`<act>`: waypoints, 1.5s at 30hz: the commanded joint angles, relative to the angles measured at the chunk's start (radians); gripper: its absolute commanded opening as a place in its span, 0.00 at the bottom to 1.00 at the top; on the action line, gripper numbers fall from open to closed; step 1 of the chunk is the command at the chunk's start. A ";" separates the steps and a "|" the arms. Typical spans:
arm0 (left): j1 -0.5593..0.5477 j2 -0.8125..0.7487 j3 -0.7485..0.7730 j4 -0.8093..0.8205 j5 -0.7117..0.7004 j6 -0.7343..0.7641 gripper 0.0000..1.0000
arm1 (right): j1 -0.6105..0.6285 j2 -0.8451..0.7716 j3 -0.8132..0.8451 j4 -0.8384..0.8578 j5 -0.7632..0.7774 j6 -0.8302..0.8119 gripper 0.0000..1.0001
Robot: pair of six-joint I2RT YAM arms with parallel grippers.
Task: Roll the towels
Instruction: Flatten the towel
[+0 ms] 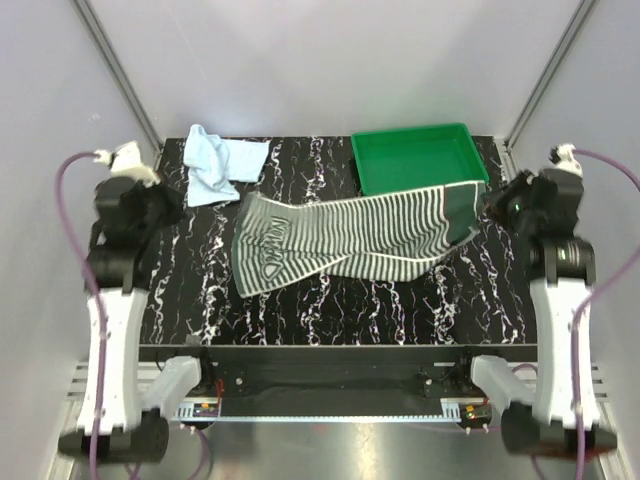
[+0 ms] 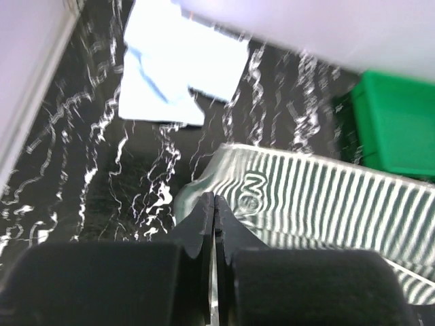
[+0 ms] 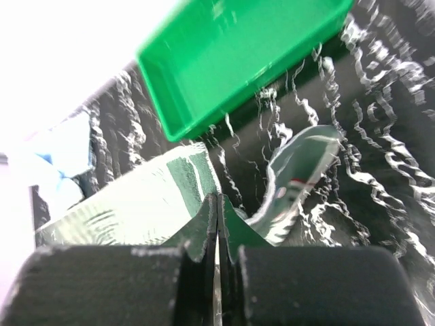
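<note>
The green-and-white striped towel [image 1: 350,235] lies spread across the middle of the black marbled table [image 1: 330,300]. Its right end is lifted beside the tray's near corner. My right gripper [image 1: 487,205] is at that raised end; in the right wrist view the right gripper [image 3: 217,198] is shut on the striped towel [image 3: 136,204], whose cloth rises on both sides of the tips. The pale blue towel [image 1: 215,165] lies crumpled at the back left. My left gripper [image 1: 175,207] hovers left of the striped towel [image 2: 326,197]. In the left wrist view the left gripper [image 2: 214,198] is shut and empty.
A green plastic tray [image 1: 415,160] stands at the back right, touching the striped towel's raised end. It shows as the tray [image 3: 231,54] and the tray [image 2: 401,122] in the wrist views. The pale blue towel [image 2: 177,68] lies beyond my left fingers. Grey walls enclose the table.
</note>
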State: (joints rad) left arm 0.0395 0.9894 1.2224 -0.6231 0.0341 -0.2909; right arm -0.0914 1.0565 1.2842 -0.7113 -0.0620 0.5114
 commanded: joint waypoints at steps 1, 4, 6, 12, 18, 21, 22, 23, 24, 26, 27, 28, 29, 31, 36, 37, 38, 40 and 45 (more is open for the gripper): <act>-0.001 -0.173 0.028 -0.118 0.016 0.015 0.00 | 0.002 -0.177 0.032 -0.173 0.117 0.002 0.00; -0.001 -0.283 0.094 -0.190 0.016 0.016 0.00 | 0.002 -0.335 0.078 -0.256 0.175 0.039 0.00; -0.003 -0.328 0.097 -0.213 0.010 0.001 0.00 | 0.002 -0.420 0.099 -0.289 0.182 0.052 0.00; -0.001 -0.333 -0.143 -0.108 0.149 -0.051 0.15 | 0.002 -0.418 0.080 -0.405 0.174 0.064 0.00; -0.096 -0.102 -0.245 0.129 0.274 -0.059 0.56 | 0.002 -0.415 0.067 -0.416 0.191 0.058 0.00; -0.257 0.091 -0.169 0.166 0.179 -0.025 0.70 | 0.002 -0.408 0.046 -0.412 0.183 0.055 0.00; -0.286 0.145 -0.115 0.174 0.171 -0.024 0.72 | 0.002 -0.411 0.034 -0.407 0.183 0.055 0.00; -0.330 0.197 -0.092 0.198 0.162 -0.024 0.74 | 0.002 -0.412 0.012 -0.402 0.182 0.055 0.00; -0.351 0.315 -0.066 0.212 0.158 -0.021 0.76 | 0.002 -0.412 0.000 -0.390 0.174 0.056 0.00; -0.406 0.435 0.023 0.238 0.147 -0.014 0.80 | 0.002 -0.408 -0.031 -0.379 0.165 0.056 0.00; -0.426 0.551 0.064 0.238 0.141 0.002 0.82 | 0.002 -0.406 -0.039 -0.370 0.153 0.058 0.00; -0.446 0.621 0.104 0.238 0.138 0.016 0.85 | 0.002 -0.403 -0.046 -0.366 0.149 0.058 0.00; -0.484 0.681 0.211 0.218 0.122 0.039 0.87 | 0.002 -0.394 -0.057 -0.361 0.145 0.058 0.00; -0.518 0.855 0.322 0.194 0.110 0.064 0.91 | 0.002 -0.386 -0.063 -0.352 0.131 0.055 0.00; -0.587 1.142 0.648 0.152 0.099 0.102 0.95 | 0.002 -0.360 -0.054 -0.364 0.126 0.033 0.00; -0.593 1.232 0.690 0.126 0.108 0.098 0.96 | 0.002 -0.362 -0.046 -0.370 0.128 0.032 0.00; -0.596 1.268 0.736 0.114 0.115 0.095 0.96 | 0.002 -0.365 -0.043 -0.376 0.128 0.029 0.00; -0.605 1.333 0.826 0.099 0.116 0.091 0.96 | 0.002 -0.372 -0.042 -0.389 0.126 0.024 0.00; -0.629 1.442 0.884 0.100 0.110 0.062 0.96 | 0.002 -0.371 -0.051 -0.392 0.108 0.018 0.00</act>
State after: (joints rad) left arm -0.5819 2.4134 2.0399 -0.5144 0.1535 -0.2180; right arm -0.0914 0.6872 1.2152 -1.1141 0.0700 0.5488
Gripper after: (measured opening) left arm 0.955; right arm 0.010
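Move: The towel's far left corner, now free of the left hand, lies about 15 cm ahead of that hand, 9 cm to its right and some 30 below. The folded blue towel is roughly 25 cm straight ahead of the left hand on the table. The right hand still grips the towel's far right corner; from it the free corner is about 49 cm left and 15 ahead, and the green box some 26 ahead, 4 left, 28 below. The right hand keeps its pinch on the towel's corner, drawing it back about 15 cm and up, then sinking a little below its starting height. The empty left hand first backs up and away, then opens wide as it sweeps about 35 cm right, forward and down to the free corner beside the green box, turning some 45 degrees clockwise and tipping down. ##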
